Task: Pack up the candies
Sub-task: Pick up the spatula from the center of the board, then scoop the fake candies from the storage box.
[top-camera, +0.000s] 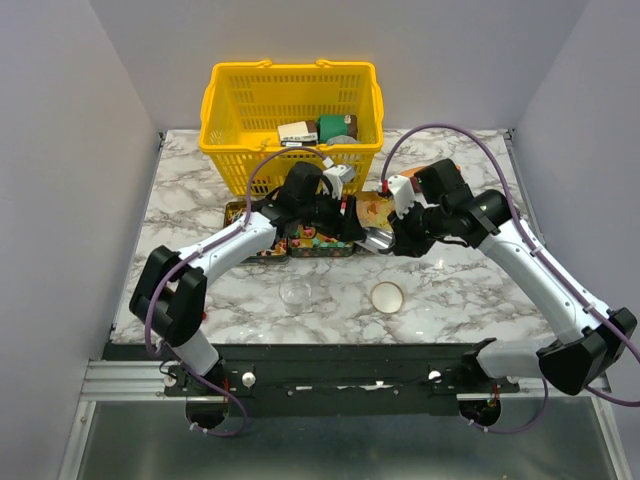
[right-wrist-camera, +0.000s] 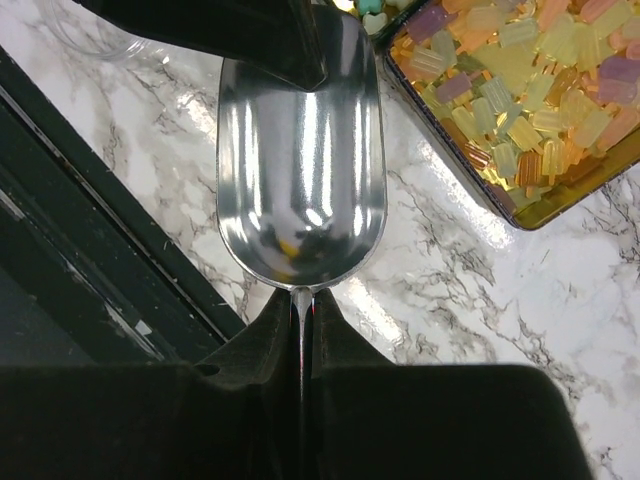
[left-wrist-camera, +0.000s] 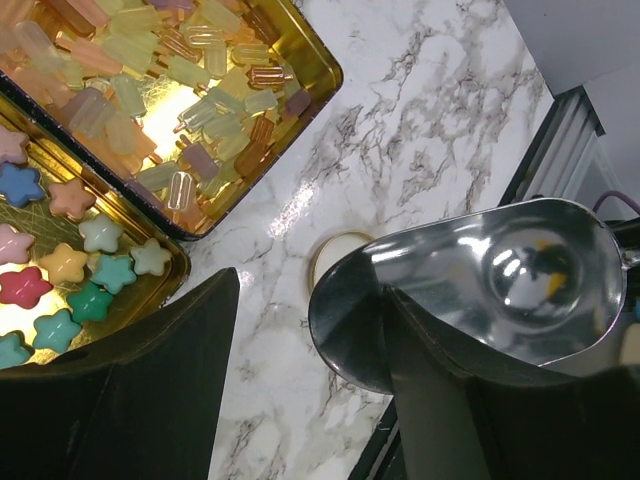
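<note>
The candies lie in gold-rimmed trays (top-camera: 262, 247) at mid-table: translucent yellow-orange gummies (left-wrist-camera: 180, 90) (right-wrist-camera: 520, 90) in one, pastel star-shaped pieces (left-wrist-camera: 70, 270) in the one beside it. My right gripper (right-wrist-camera: 302, 292) (top-camera: 400, 238) is shut on the thin handle of a shiny metal scoop (right-wrist-camera: 300, 160) (left-wrist-camera: 500, 280) held high over the marble beside the gummy tray. A small yellow spot shows deep in its bowl; candy or reflection, I cannot tell. My left gripper (left-wrist-camera: 310, 280) (top-camera: 345, 228) is open, one finger (left-wrist-camera: 440, 400) against the scoop's front lip, the other (left-wrist-camera: 150, 390) apart over the star tray's edge.
A yellow basket (top-camera: 292, 110) holding boxes stands at the back. A clear cup (top-camera: 295, 292) and a round lid (top-camera: 387, 297) (left-wrist-camera: 335, 250) sit on the marble in front of the trays. The table's black front rail (right-wrist-camera: 90, 250) runs well in front of the scoop.
</note>
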Controlling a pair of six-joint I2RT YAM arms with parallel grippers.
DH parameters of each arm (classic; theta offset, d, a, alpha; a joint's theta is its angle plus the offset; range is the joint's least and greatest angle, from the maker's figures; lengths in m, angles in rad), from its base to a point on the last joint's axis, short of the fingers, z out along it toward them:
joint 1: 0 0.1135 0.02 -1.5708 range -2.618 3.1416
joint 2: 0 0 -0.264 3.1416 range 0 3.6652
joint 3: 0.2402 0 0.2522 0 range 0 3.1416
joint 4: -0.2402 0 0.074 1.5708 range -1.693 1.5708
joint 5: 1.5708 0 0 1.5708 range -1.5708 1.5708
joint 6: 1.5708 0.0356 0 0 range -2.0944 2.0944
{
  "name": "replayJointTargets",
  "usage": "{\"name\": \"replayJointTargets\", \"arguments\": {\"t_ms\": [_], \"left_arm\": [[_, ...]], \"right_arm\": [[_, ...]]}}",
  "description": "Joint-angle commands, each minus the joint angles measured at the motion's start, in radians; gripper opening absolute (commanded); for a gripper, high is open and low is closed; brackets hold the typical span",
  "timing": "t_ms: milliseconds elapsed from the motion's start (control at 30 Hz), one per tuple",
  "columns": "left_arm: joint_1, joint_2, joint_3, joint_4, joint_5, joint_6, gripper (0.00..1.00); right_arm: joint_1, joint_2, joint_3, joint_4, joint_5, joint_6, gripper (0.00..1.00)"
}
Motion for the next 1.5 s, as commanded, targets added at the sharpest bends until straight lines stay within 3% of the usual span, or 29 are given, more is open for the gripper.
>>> {"name": "replayJointTargets", "arguments": {"t_ms": [0,133,233,267,400,900,1467], "left_arm": [[-0.008,0.037,-0.018,-0.091,-0.002,0.04,0.68],[-0.007,0.036,0.006,-0.1,-0.014,0.034,0.69],[-0.004,0.03,0.06,-0.138,-0.078,0.032,0.78],[-0.002,0.028,0.077,-0.152,-0.106,0.031,0.86],[0.021,0.023,0.144,-0.212,-0.236,0.025,0.94],[0.092,-0.047,0.04,-0.252,-0.437,0.014,0.95],[0.222,-0.156,-0.157,-0.235,-0.646,0.002,0.95]], "right_arm": [[-0.003,-0.052,0.035,0.141,0.031,0.032,0.01],[-0.003,-0.049,0.025,0.152,0.061,0.023,0.01],[-0.003,-0.035,0.009,0.142,0.096,-0.006,0.01],[-0.003,-0.03,0.002,0.139,0.109,-0.017,0.01],[-0.006,0.026,-0.014,0.096,0.22,-0.083,0.01],[-0.123,0.364,0.184,-0.036,0.391,-0.278,0.01],[-0.124,0.504,0.095,0.124,0.563,-0.373,0.01]]}}
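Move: The spatula is already in the right fingers. The gummy tray lies about 15 cm ahead of that hand, 2 cm right and 20 cm below; the star-candy tray stands 18 cm to the left of the gummy tray, and the round white dish is 7 cm back and 2 cm right of the hand. From the left hand, the spatula's bowl is 4 cm right and 2 cm back, the star-candy tray 12 cm ahead, 8 cm left, the lollipop tray 12 cm ahead, 26 cm left, both some 16 cm lower. Keep the spatula's handle pinched and carry it forward about 13 cm, down 10 and right 9 to the gummy tray, rolling the right wrist some 35 degrees so the fingers point down. Open the left gripper fully and take it off the spatula's lip, first a little forward, then about 17 cm left and down towards the lollipop tray, turning counter-clockwise. ##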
